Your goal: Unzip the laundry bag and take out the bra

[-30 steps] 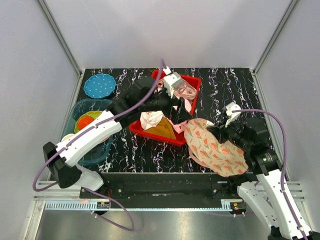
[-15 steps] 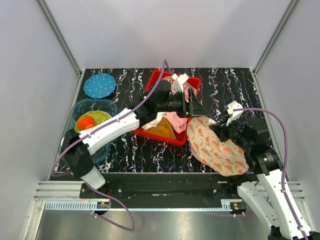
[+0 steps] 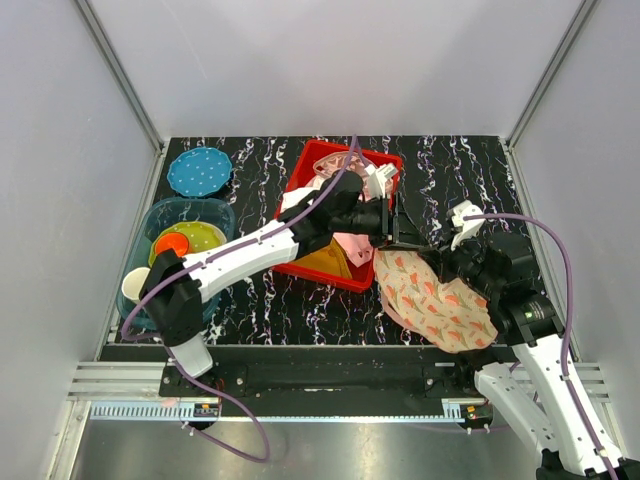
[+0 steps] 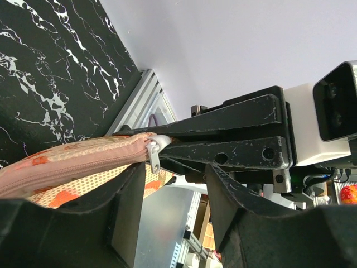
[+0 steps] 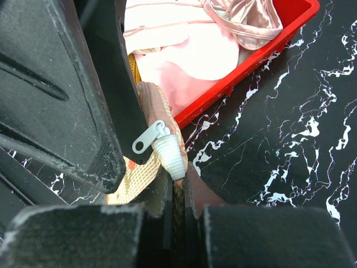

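The laundry bag [image 3: 436,305], peach with red-orange flowers, is held up off the table at the right. My right gripper [image 5: 179,192] is shut on its pink edge, just below a white fabric tab [image 5: 170,157]. The grey zipper pull [image 5: 146,138] sticks out beside that tab. My left gripper [image 4: 173,209] reaches across from the left. Its jaws stand apart, with the zipper pull [image 4: 154,158] just beyond the left fingertip [image 4: 131,195] and the bag's zipper end at their mouth. From above, the left gripper [image 3: 410,243] meets the right gripper [image 3: 443,264] at the bag's top corner. The bra is in the red bin.
A red bin [image 3: 384,165] with pink, white and mustard garments stands behind the bag, under the left arm. At the left are a teal tub [image 3: 160,215] with coloured bowls, a blue dotted plate [image 3: 199,171] and a cup [image 3: 135,284].
My left arm has swung right from over the red bin to the bag's zipper end, and its jaws have narrowed. The right gripper has kept its hold; the bag has barely shifted.
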Controlling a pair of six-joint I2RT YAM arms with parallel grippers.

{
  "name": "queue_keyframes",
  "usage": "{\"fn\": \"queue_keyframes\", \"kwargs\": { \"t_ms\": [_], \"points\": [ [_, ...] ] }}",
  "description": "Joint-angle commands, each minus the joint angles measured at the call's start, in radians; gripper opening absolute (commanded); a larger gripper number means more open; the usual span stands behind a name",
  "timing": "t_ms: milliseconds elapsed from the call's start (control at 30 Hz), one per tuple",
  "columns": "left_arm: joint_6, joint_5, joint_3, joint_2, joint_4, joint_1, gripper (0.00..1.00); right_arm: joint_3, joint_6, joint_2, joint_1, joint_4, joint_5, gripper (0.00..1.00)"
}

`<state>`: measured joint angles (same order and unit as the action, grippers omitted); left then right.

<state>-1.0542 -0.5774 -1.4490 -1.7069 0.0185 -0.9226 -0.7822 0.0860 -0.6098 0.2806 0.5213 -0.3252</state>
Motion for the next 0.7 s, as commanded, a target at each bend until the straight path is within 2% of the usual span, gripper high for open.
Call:
{"fn": "queue_keyframes", "kwargs": {
  "t_ms": [0, 300, 367, 400, 467, 500, 667],
  "points": [
    [-0.013, -0.025, -0.051, -0.003, -0.058, 0.002, 0.48, -0.043, 0.015, 0.001, 0.003, -0.001, -0.003, 0.00],
    [-0.004, -0.032, -0.074, -0.020, -0.048, 0.001, 0.40, -0.045, 0.009, 0.005, 0.002, -0.004, -0.005, 0.00],
    [-0.016, -0.044, -0.065, -0.025, -0.067, 0.001, 0.33, -0.045, 0.006, 0.007, 0.003, -0.006, -0.009, 0.00],
    [-0.023, -0.045, -0.063, -0.025, -0.074, 0.001, 0.23, -0.045, 0.006, 0.010, 0.003, -0.006, -0.009, 0.00],
    [-0.026, -0.047, -0.060, -0.025, -0.072, 0.002, 0.11, -0.039, 0.004, 0.015, 0.003, -0.012, -0.011, 0.00],
    [-0.021, -0.048, -0.062, -0.025, -0.068, 0.002, 0.00, -0.037, 0.003, 0.018, 0.003, -0.010, -0.011, 0.00],
    [-0.006, -0.030, -0.057, -0.011, -0.029, 0.025, 0.00, -0.031, 0.006, 0.031, 0.003, 0.005, -0.011, 0.00]
  ]
}}
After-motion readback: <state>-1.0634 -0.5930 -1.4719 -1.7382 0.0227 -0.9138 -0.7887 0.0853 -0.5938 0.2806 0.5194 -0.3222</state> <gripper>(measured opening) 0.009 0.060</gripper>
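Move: The zipper pull hangs between the left hand's open finger pads, about 1 cm forward and 1 cm below, and level left to right. The laundry bag's body sags some 8 cm back, 3 cm right and 8 cm below; the red box's middle is roughly 18 cm forward, 15 cm left and 22 cm lower. From the right hand, gripping the zipper's end tab, the pull is about 1 cm forward and 2 cm left, about level. The left hand eases under 1 cm forward and down, shutting on the zipper pull; the right keeps the tab. ##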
